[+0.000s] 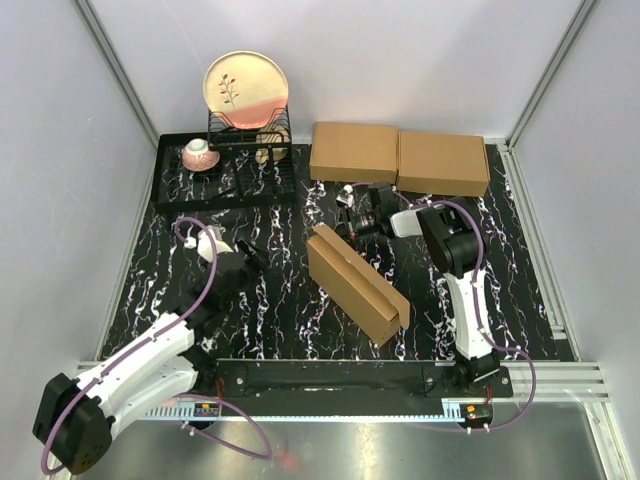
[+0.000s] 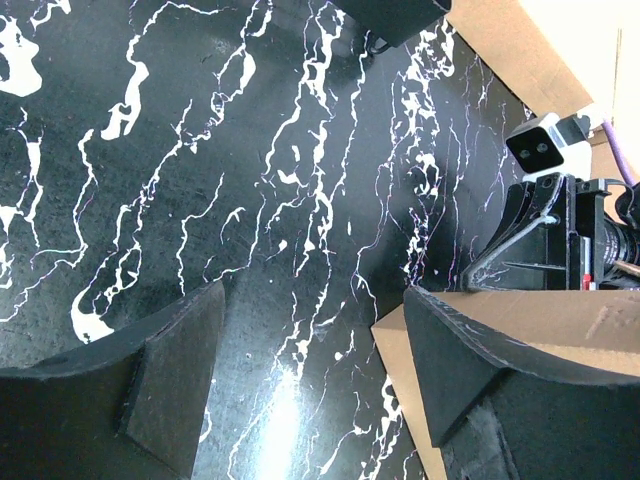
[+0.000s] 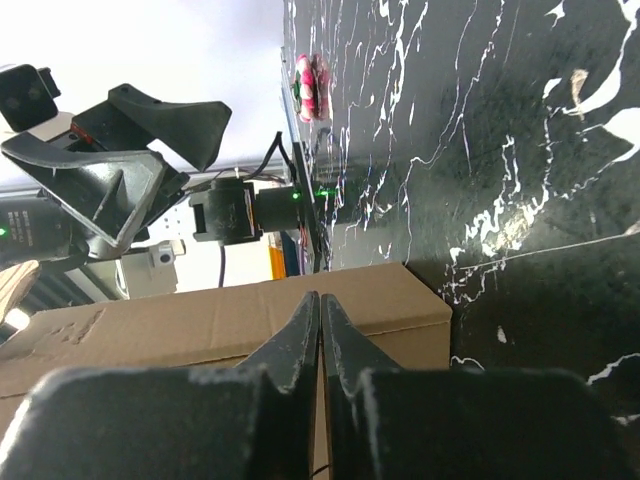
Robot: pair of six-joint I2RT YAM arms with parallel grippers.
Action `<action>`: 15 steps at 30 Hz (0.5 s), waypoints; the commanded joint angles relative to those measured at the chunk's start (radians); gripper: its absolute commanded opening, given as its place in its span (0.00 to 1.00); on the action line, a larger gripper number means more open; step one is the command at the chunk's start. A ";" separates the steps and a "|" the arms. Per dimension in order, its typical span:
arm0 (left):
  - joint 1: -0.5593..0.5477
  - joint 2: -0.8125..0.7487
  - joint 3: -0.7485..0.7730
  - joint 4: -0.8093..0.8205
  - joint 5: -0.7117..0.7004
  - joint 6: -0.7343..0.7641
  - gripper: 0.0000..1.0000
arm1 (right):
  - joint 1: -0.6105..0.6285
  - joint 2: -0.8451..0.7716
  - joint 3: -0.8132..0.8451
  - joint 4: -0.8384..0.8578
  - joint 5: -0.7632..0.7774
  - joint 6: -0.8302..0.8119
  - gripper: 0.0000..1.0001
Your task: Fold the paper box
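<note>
The paper box (image 1: 355, 283) is a folded brown cardboard box lying diagonally in the middle of the black marbled table. My left gripper (image 1: 251, 259) stands open to the left of it, apart from it. In the left wrist view that gripper (image 2: 313, 296) holds nothing, and a corner of the box (image 2: 395, 352) shows beside its right finger (image 2: 470, 370). My right gripper (image 1: 350, 212) hovers at the box's far end, shut. Its fingertips (image 3: 320, 298) sit together beside the box with nothing between them.
Two flat brown cardboard boxes (image 1: 355, 150) (image 1: 443, 162) lie side by side at the back. A black tray (image 1: 168, 190) at the back left carries a wire rack with an upright plate (image 1: 246, 88) and a pink cup (image 1: 198, 154). White walls surround the table.
</note>
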 commanded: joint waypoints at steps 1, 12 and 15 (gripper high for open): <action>0.007 -0.032 0.038 0.051 -0.024 0.028 0.75 | 0.009 -0.097 0.011 -0.178 0.080 -0.139 0.10; 0.016 -0.108 0.127 0.118 -0.074 0.232 0.77 | -0.076 -0.232 0.139 -0.377 0.354 -0.139 0.31; 0.019 -0.107 0.131 0.126 -0.068 0.243 0.77 | -0.132 -0.309 0.143 -0.391 0.488 -0.072 0.31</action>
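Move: The closed box stands on its long edge, its far end right beside my right fingertips; its middle is about 11 cm back and 5 cm to the right of that hand, roughly 2 cm lower. The left carton lies some 19 cm ahead and 3 cm right of my right hand, the right carton 18 cm ahead and 23 cm right. From my left hand, the box's middle is about 21 cm right, 6 cm back and 8 cm down. I take my right hand off the far end of the box, parting its shut fingers to about a third as it leaves, slowly first, then quickly forward about 5 cm towards the left carton and up 4 cm, the fingertips swinging clockwise. Meanwhile I lift my empty left hand about 8 cm, tipping its fingers up some 15 degrees. ##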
